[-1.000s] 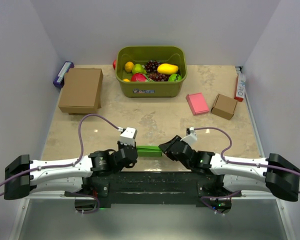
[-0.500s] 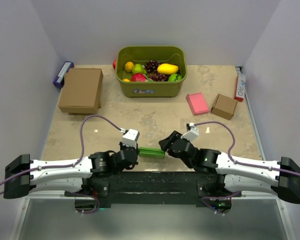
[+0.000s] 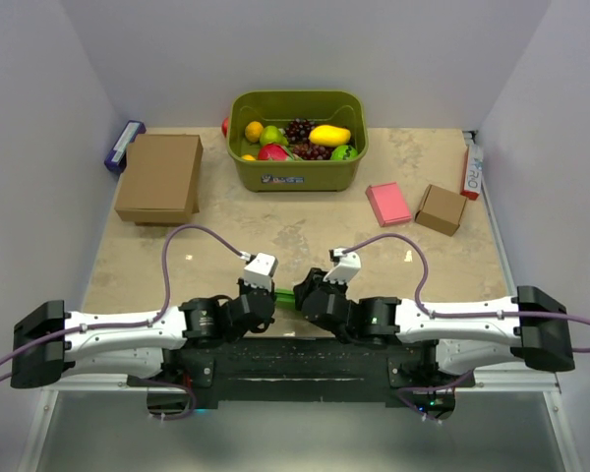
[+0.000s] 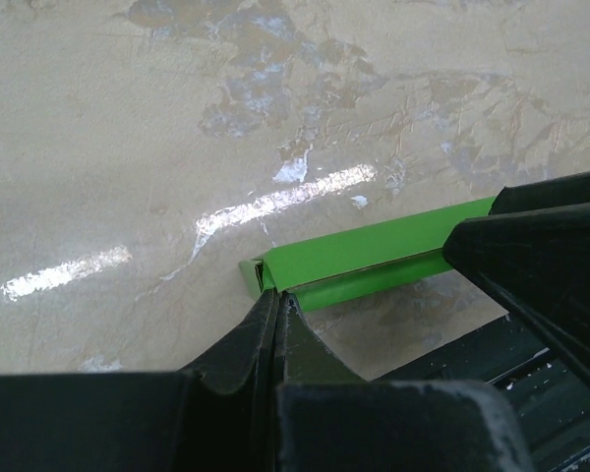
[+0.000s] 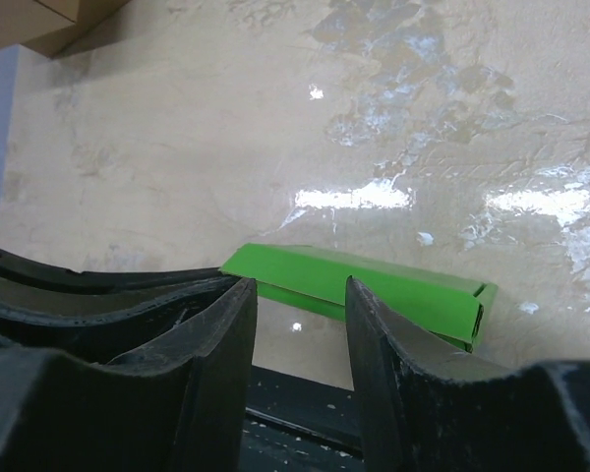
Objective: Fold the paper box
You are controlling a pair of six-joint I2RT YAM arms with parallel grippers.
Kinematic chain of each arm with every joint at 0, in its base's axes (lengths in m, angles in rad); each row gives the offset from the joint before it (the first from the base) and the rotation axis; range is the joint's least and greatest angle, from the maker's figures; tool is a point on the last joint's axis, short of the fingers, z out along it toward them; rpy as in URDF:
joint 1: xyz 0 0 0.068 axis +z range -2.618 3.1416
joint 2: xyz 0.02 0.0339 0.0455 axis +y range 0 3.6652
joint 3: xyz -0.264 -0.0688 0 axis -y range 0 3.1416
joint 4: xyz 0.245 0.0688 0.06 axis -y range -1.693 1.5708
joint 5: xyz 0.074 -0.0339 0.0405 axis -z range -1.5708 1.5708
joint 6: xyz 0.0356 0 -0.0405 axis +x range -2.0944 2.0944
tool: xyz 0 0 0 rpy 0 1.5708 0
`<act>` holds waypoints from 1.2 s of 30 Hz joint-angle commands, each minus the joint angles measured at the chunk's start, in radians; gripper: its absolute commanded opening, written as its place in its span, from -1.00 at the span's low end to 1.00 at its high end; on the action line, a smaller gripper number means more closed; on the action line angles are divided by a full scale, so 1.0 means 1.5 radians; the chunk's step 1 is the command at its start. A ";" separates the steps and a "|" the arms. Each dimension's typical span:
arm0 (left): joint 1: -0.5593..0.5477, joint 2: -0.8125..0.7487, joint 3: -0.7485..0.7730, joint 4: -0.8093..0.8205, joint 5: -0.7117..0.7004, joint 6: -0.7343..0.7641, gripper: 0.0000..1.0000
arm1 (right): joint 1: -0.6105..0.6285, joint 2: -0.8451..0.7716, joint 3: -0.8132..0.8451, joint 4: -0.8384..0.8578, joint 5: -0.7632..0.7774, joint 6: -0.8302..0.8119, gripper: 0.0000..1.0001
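The paper box is a bright green, long flattened strip near the table's front edge. From above only a sliver of the box shows between the two grippers. My left gripper is shut, its tips pinching the lower edge at the box's left end. In the top view the left gripper sits just left of the strip. My right gripper is open, and its fingers straddle the near edge of the box without clamping it. From above, the right gripper covers the strip's right part.
An olive basket of fruit stands at the back. A brown cardboard box lies back left, with a pink flat box and a small brown box back right. The black base plate borders the table's front edge.
My right arm has slid left along the green strip until it nearly meets the left gripper, hiding most of the strip from above. The left gripper stayed shut in place.
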 commanded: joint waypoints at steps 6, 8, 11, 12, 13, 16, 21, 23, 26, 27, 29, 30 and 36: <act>-0.008 0.007 0.003 -0.047 0.018 -0.016 -1.00 | 0.008 0.017 0.001 -0.016 0.060 0.042 -0.12; -0.008 0.006 0.003 -0.047 0.018 -0.016 -1.00 | 0.007 0.019 -0.005 -0.015 0.056 0.048 -0.13; -0.008 0.007 0.003 -0.046 0.019 -0.016 -1.00 | 0.007 0.022 -0.013 -0.014 0.048 0.056 -0.14; -0.008 0.007 0.004 -0.047 0.020 -0.016 -1.00 | 0.007 0.021 -0.014 -0.015 0.045 0.057 -0.14; -0.008 0.007 0.005 -0.048 0.019 -0.016 -1.00 | 0.008 0.021 -0.014 -0.016 0.044 0.059 -0.15; -0.009 0.009 0.011 -0.048 0.020 -0.016 -1.00 | 0.007 0.027 -0.020 -0.016 0.036 0.071 -0.18; -0.010 0.009 0.013 -0.050 0.021 -0.016 -1.00 | 0.008 0.046 -0.028 -0.010 0.021 0.087 -0.21; -0.010 0.009 0.014 -0.053 0.021 -0.015 -1.00 | 0.007 0.052 -0.027 -0.018 0.018 0.098 -0.21; -0.011 0.007 0.018 -0.052 0.020 -0.014 -1.00 | 0.007 0.060 -0.026 -0.035 0.017 0.113 -0.21; -0.012 0.006 0.018 -0.052 0.020 -0.014 -1.00 | 0.008 0.063 -0.025 -0.042 0.018 0.121 -0.21; -0.012 0.007 0.020 -0.050 0.020 -0.010 -1.00 | 0.007 0.073 -0.024 -0.058 0.016 0.140 -0.22; -0.012 0.009 0.020 -0.048 0.020 -0.007 -1.00 | 0.008 0.075 -0.025 -0.057 0.015 0.141 -0.22; -0.013 0.021 0.025 -0.030 0.022 0.020 -1.00 | 0.008 0.057 -0.007 -0.074 0.037 0.102 -0.10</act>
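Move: The left hand's shut fingertips are at the upper left corner of the green paper box; its middle lies about 6 cm to that hand's right, level with it fore and aft and 2 cm below. The right hand hovers over the box, with its middle about 7 cm below and 1 cm to the right. From the right hand, the pink box is some 24 cm ahead and 24 cm right, and the fruit basket about 38 cm straight ahead. Fingertips meet the top of the green box as the right hand sinks about 5 cm onto its middle, slowly at first and then faster, drifting 1 cm to the right and tipping some 5 degrees downward with its fingers still part open. The left hand keeps its shut fingertips against the box's left end, easing back only half a centimetre. ##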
